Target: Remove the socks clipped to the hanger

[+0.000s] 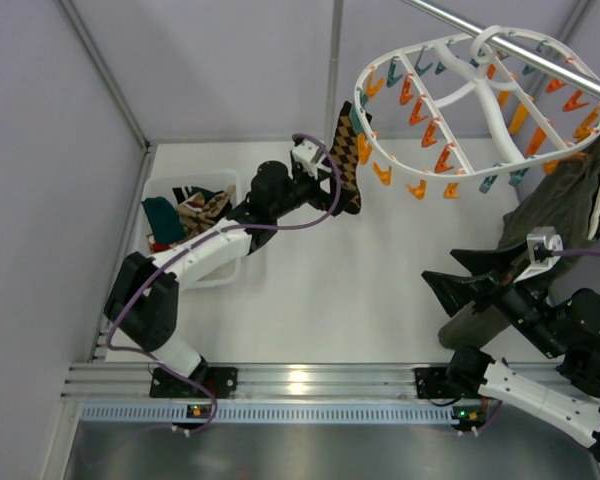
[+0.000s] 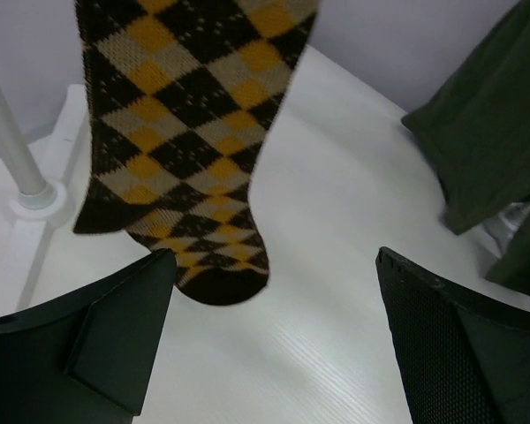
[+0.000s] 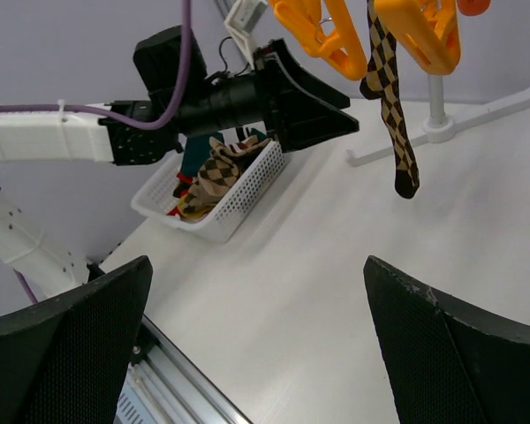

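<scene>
One brown-and-yellow argyle sock hangs from a clip at the left end of the white oval hanger. My left gripper is open right beside the sock's lower part. In the left wrist view the sock dangles just beyond the gripper, its toe near the left finger and nothing between the jaws. My right gripper is open and empty, raised at the right. In the right wrist view it faces the sock, which hangs from a teal clip. More socks lie in the basket.
A white basket stands at the left of the table. The hanger hangs from a metal rail, and its other orange and teal clips hold nothing. A dark green garment hangs at the right. A stand pole rises at the back.
</scene>
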Action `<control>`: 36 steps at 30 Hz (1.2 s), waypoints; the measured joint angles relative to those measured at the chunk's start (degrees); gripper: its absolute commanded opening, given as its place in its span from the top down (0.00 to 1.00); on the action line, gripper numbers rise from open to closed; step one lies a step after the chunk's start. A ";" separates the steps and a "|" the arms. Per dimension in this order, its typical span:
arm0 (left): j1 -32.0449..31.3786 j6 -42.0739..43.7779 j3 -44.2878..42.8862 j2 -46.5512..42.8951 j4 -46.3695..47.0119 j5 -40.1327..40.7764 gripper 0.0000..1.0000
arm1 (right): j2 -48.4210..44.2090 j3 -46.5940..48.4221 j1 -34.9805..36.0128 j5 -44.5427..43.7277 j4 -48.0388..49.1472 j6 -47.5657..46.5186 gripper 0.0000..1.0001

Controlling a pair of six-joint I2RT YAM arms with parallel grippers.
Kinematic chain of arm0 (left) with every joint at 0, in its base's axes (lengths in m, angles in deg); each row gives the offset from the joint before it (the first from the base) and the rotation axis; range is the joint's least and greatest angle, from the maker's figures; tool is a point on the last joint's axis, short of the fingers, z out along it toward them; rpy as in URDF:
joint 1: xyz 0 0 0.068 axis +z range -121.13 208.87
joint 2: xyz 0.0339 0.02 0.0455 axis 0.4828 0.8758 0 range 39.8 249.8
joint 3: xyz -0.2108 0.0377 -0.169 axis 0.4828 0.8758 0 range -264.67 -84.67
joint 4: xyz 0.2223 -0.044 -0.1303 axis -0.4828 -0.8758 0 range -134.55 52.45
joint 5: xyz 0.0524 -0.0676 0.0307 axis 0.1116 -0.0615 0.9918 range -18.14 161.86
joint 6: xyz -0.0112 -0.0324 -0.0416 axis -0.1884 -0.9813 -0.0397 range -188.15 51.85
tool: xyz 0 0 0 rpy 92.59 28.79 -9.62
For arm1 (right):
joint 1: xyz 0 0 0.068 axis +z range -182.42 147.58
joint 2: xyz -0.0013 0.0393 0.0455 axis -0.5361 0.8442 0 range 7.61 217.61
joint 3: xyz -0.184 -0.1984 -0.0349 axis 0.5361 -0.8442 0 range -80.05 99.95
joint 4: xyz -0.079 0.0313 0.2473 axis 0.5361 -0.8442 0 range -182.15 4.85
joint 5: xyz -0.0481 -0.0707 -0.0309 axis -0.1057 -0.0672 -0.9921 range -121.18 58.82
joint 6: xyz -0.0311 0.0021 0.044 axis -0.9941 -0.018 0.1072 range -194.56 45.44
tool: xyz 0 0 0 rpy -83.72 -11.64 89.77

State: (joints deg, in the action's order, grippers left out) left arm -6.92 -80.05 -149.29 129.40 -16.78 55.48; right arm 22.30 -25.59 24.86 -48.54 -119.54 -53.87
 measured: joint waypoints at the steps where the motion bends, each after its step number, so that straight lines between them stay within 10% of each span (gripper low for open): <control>1: 0.00 0.63 -1.18 1.95 0.66 1.22 0.02 | 0.00 0.02 0.00 0.04 0.00 0.00 0.01; 27: 0.02 11.74 -22.34 23.15 6.25 10.01 0.05 | 9.88 1.88 0.00 19.28 0.68 -5.62 0.01; 30: 0.02 12.57 -24.04 24.15 6.34 10.01 0.36 | 10.82 1.88 0.00 19.74 0.72 -6.21 0.00; 32: 0.02 12.85 -24.55 24.44 6.56 10.03 0.75 | 11.37 1.88 0.00 19.82 0.76 -6.62 0.00; 36: 0.02 13.05 -24.39 24.41 6.84 9.90 1.00 | 12.22 1.88 0.00 19.65 0.83 -7.58 0.01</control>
State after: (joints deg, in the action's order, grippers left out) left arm -6.90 -67.00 -173.68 153.82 -9.93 65.38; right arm 34.52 -23.71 24.86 -28.89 -118.71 -61.45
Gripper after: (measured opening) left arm 0.056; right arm 0.993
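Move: The diamond-patterned sock hangs about 13 cm ahead of the left gripper and 5 cm to its right, its middle barely above gripper height. Its teal clip, on the hanger's left end, is roughly 15 cm higher and straight above the sock; the nearest orange clip is 7 cm closer in than the teal one, at the same height and some 6 cm right of the gripper. The stand pole is about 20 cm ahead and 2 cm right. From the right gripper the sock lies some 37 cm ahead, 17 cm left and 9 cm lower. Bring the wide-open left gripper forward about 12 cm and some 4 cm right to the hanging sock, dipping 2 cm and coming back up, while tipping the fingers up some 15 degrees and turning a little counter-clockwise. There stop and shut the fingers, pinching the sock. Meanwhile shift the open right gripper left about 7 cm, turning it counter-clockwise. ##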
